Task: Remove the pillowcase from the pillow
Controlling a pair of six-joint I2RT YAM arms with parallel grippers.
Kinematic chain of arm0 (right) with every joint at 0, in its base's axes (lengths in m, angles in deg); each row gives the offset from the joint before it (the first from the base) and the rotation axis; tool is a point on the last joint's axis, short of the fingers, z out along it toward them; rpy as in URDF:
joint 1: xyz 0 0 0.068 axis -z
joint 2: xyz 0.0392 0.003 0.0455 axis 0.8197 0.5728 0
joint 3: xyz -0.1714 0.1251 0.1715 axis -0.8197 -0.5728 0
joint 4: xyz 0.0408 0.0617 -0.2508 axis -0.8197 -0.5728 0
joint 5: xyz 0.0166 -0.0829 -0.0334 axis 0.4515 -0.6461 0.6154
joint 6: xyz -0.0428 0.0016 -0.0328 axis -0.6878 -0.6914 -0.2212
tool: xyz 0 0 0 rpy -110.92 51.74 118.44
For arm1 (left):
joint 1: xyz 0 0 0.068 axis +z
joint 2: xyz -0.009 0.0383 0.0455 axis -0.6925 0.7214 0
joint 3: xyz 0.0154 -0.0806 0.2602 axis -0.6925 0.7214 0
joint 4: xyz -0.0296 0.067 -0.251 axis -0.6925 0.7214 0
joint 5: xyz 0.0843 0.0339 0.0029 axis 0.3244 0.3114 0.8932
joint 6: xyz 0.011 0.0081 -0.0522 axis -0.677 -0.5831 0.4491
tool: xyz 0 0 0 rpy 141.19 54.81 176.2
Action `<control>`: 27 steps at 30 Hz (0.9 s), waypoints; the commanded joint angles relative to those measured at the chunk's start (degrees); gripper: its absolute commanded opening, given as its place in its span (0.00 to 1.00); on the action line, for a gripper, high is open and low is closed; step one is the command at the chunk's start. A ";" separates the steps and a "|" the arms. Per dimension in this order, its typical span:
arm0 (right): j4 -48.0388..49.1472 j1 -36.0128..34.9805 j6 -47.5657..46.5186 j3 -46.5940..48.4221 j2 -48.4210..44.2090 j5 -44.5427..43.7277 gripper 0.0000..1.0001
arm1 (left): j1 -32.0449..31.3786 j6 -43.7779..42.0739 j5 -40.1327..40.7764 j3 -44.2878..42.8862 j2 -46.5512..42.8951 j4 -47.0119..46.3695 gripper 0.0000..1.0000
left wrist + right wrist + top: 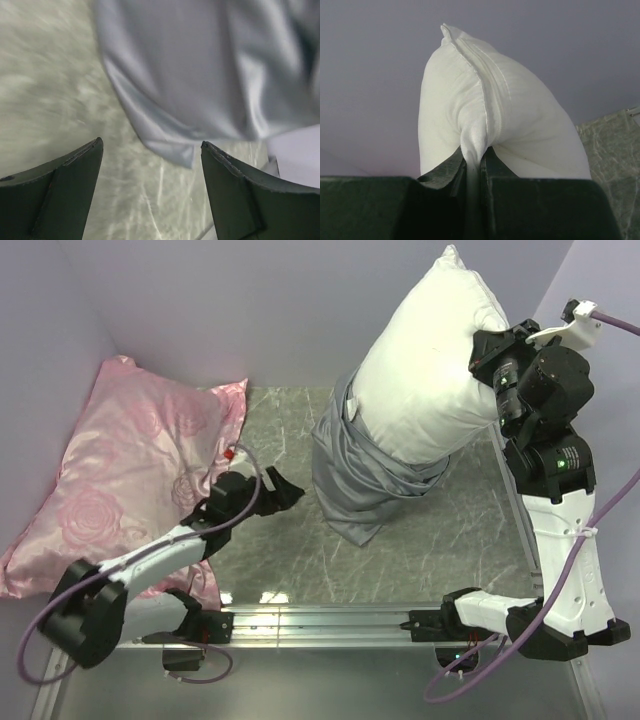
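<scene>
The plump white pillow (pixel 430 370) hangs tilted in the air at the back right. My right gripper (pixel 482 358) is shut on a pinched fold of its piped edge (pixel 479 135), and the jaws show almost together around the fabric in the right wrist view (pixel 481 156). The grey-blue pillowcase (pixel 360 480) is bunched around the pillow's lower end and sags down onto the table. My left gripper (pixel 283 490) hovers low just left of it, open and holding nothing. In the left wrist view (pixel 151 145) the pillowcase (pixel 200 65) lies just ahead of its fingertips (pixel 92 150).
A pink rose-patterned satin pillow (pixel 130 460) fills the left side, under and beside the left arm. The marbled grey table top (pixel 450 540) shows around the pillowcase. Lilac walls close in on the left, back and right. A metal rail (pixel 320 620) runs along the near edge.
</scene>
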 commanded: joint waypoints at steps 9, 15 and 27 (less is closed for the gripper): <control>10.71 0.26 0.12 -2.61 -2.46 -0.29 0.00 | -14.25 1.87 -5.77 -8.35 25.84 -18.61 0.86; 10.54 0.26 0.30 -2.79 -2.64 0.59 0.00 | -16.63 4.05 -4.63 -14.25 37.63 -23.52 0.85; 9.31 0.26 -1.63 0.72 -1.67 -0.20 0.00 | -14.18 6.17 11.69 -15.04 34.22 -7.40 0.00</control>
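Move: The pillowcase's hanging lower end is about 17 cm to the right of the open, empty left hand, some 2 cm back and 10 cm below. Its bunched upper folds are about 27 cm right of the hand, 2 cm ahead and 8 cm above; the white pillow is about 31 cm right, 10 cm ahead and 25 cm above. From the right hand, the hanging end is some 19 cm left, 6 cm back and 50 cm below. Rightward and down, the left hand sweeps some 16 cm across and 10 cm lower to the pillowcase's hanging end, swinging back a little before recovering forward. It turns about 20 degrees clockwise and partly back, tips down some 10, then shuts its open fingers low on the cloth, pinching it, and starts back left. The right hand keeps its grip on the raised pillow's corner, practically still. ##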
